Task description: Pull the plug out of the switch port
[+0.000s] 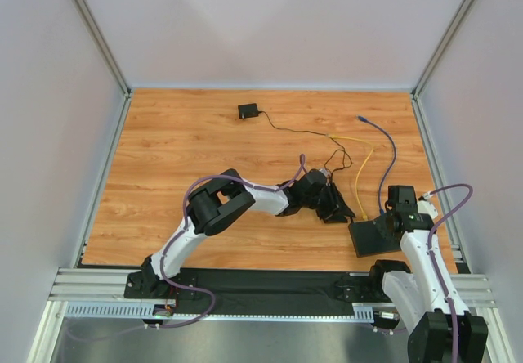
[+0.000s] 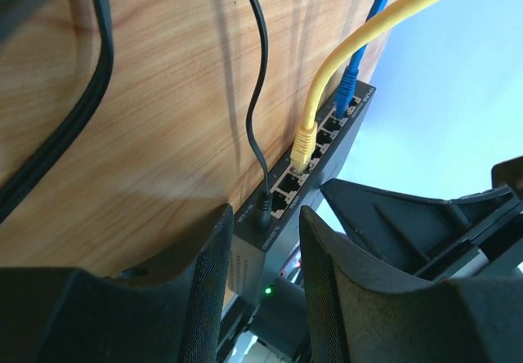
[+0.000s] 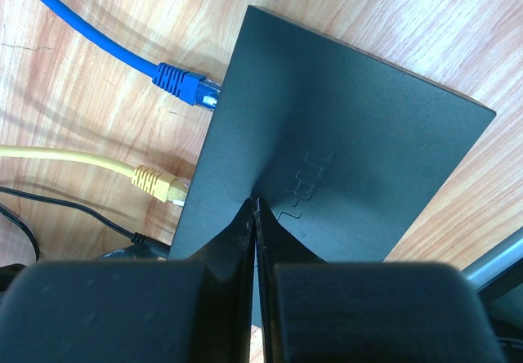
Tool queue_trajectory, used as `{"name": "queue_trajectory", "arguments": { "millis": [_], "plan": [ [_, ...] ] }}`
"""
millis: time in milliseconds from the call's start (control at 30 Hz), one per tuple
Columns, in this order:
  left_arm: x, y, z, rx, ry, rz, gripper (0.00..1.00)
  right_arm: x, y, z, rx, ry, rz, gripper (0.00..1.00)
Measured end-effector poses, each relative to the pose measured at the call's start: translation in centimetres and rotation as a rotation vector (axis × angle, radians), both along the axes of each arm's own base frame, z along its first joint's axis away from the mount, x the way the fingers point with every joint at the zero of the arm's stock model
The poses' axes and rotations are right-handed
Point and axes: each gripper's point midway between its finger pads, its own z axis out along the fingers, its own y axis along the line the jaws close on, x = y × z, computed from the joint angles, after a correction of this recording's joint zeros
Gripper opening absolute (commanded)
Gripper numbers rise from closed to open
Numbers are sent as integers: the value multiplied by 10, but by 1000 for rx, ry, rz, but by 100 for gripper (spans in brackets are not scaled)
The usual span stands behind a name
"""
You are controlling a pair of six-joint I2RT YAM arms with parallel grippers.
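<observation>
The switch (image 1: 374, 236) is a flat matte black box at the near right of the table. It also shows in the right wrist view (image 3: 351, 134) and the left wrist view (image 2: 253, 253). Three plugs sit in its port side: a blue one (image 2: 341, 101), a yellow one (image 2: 302, 146) and a black round one (image 2: 263, 208). My left gripper (image 2: 265, 244) is open, its fingers (image 2: 196, 298) on either side of the switch's corner, just short of the black plug. My right gripper (image 3: 255, 203) is shut and empty, its tips resting on the switch's top.
A small black square adapter (image 1: 248, 111) with a thin black cord lies at the far middle. The yellow cable (image 1: 359, 163) and the blue cable (image 1: 389, 154) run away from the switch over the wooden table. Walls and frame posts close in the sides.
</observation>
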Motion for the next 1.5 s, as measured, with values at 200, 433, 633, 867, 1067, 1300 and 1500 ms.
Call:
{"name": "queue_trajectory", "arguments": {
  "millis": [200,433,633,867,1067,1300,1500],
  "plan": [
    [1,-10,1,-25,27,-9,42,0,0,-1,0,4,1,1],
    [1,-12,-2,-26,59,-7,34,2,0,-1,0,-1,2,0],
    [2,-8,-8,-14,64,-1,22,9,2,-1,8,-14,27,0],
    [2,-8,-6,-28,68,-1,11,20,7,-1,24,-30,64,10],
    [2,-7,-6,-31,70,-6,1,26,9,3,33,-32,84,32],
    [2,-7,-6,-37,70,-12,0,26,6,3,14,29,101,40],
    [2,-7,-5,-40,68,-12,0,31,5,3,-25,89,136,41]
  ]
}}
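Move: Just past the left hand's open fingertips, about 1 cm to the right and 1 cm lower, is the black plug at the front-left end of the switch; the yellow plug sits some 4 cm right of it and 1 cm farther out. From the shut right hand over the lid, the switch's middle lies roughly 2 cm back, 2 cm right and 2 cm below, the yellow plug 4 cm ahead and 2 cm left, the blue plug 4 cm ahead and 3 cm right. Easing about 1 cm right onto the black plug, then settling slightly back and down, the left hand closes its fingers from half open and pinches the plug where its cable enters. The right hand slides forward some 3 cm at nearly the same height, over the lid to the port edge, then opens to under half and turns slightly counter-clockwise, near the yellow plug. ##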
